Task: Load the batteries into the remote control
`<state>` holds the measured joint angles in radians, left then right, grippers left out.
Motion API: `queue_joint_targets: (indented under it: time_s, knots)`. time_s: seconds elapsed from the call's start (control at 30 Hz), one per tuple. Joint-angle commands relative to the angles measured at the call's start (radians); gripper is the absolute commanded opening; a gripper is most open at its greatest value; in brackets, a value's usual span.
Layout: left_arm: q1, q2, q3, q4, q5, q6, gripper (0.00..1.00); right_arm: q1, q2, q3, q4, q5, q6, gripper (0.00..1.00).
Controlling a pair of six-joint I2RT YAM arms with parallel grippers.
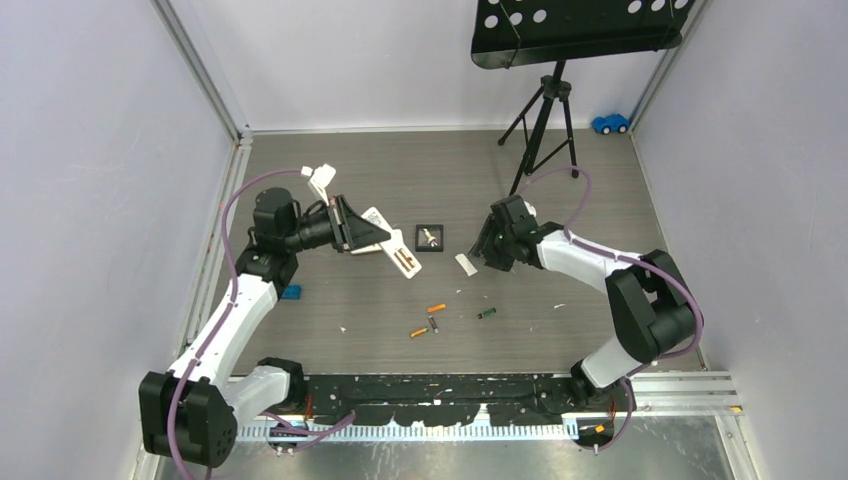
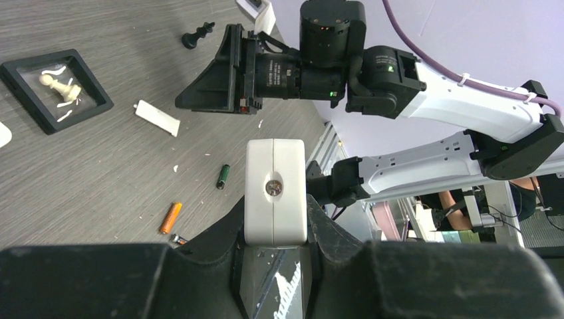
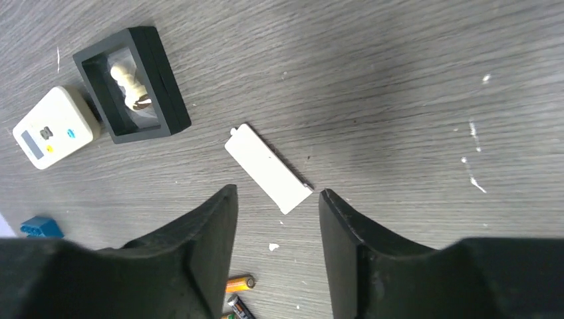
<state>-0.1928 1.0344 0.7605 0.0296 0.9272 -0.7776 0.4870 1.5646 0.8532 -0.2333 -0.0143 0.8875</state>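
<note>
My left gripper (image 1: 376,235) is shut on one end of the white remote control (image 1: 395,250) and holds it tilted over the table, its open compartment facing up. The left wrist view shows the remote's screwed end (image 2: 275,189) clamped between the jaws. My right gripper (image 3: 276,199) hangs open just above the flat white battery cover (image 3: 268,168), which lies loose on the table (image 1: 466,264). Batteries lie scattered nearer the arm bases: an orange one (image 1: 436,308), a dark one (image 1: 433,324), another orange one (image 1: 418,332) and a green-and-black one (image 1: 486,313).
A black frame holding a pale chess pawn (image 1: 430,237) sits between the two grippers. A shorter white remote (image 1: 322,178) lies under the left gripper. A blue block (image 1: 291,292) is on the left. A music stand tripod (image 1: 545,110) and a blue toy car (image 1: 609,123) stand at the back.
</note>
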Motion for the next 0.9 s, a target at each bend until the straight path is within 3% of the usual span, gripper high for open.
queue_joint_targets:
  time_s: [0.0, 0.13, 0.3, 0.37, 0.43, 0.6, 0.87]
  knots:
    - [-0.004, 0.007, 0.027, 0.072, 0.043, -0.017, 0.00, -0.002, -0.080, 0.079, -0.112, 0.110, -0.071, 0.57]
    - [-0.007, 0.011, 0.033, 0.074, 0.052, -0.025, 0.00, -0.002, -0.165, 0.096, -0.145, 0.049, -0.146, 0.64]
    - [-0.023, 0.003, 0.046, 0.080, 0.104, -0.021, 0.00, 0.016, -0.305, 0.057, 0.037, -0.425, -0.252, 0.66]
    - [-0.030, 0.004, 0.035, 0.136, 0.152, -0.041, 0.00, 0.056, -0.368, 0.024, 0.181, -0.607, -0.226, 0.69]
    - [-0.033, 0.016, 0.021, 0.233, 0.198, -0.076, 0.00, 0.110, -0.401, 0.002, 0.332, -0.697, -0.169, 0.71]
    - [-0.035, 0.049, 0.026, 0.347, 0.282, -0.145, 0.00, 0.251, -0.392, 0.047, 0.412, -0.715, -0.150, 0.74]
    - [-0.041, 0.028, 0.022, 0.395, 0.297, -0.164, 0.00, 0.328, -0.310, 0.064, 0.507, -0.748, -0.150, 0.72]
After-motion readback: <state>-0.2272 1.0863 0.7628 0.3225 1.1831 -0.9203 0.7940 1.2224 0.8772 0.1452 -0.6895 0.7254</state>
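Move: The remote's open battery end, the right hand's aim, lies about 16 cm to its left, 10 cm back and 19 cm above it. The battery cover lies just beneath, some 3 cm left and 1 cm ahead, while the black box sits about 12 cm left and 6 cm farther out. The upper orange battery is roughly 10 cm left and 12 cm back. From the left hand, which holds the remote, that open end is about 5 cm right and 5 cm back. The battery cover is left on the table as the right hand rises some 22 cm, soon also swinging left and back about 15 cm each, to the remote's open end. Its wrist turns about 70 degrees, from pointing down to pointing left, and the fingers open further to straddle that end. The left hand keeps its grip, easing up and back a few centimetres and turning some 15 degrees clockwise. ##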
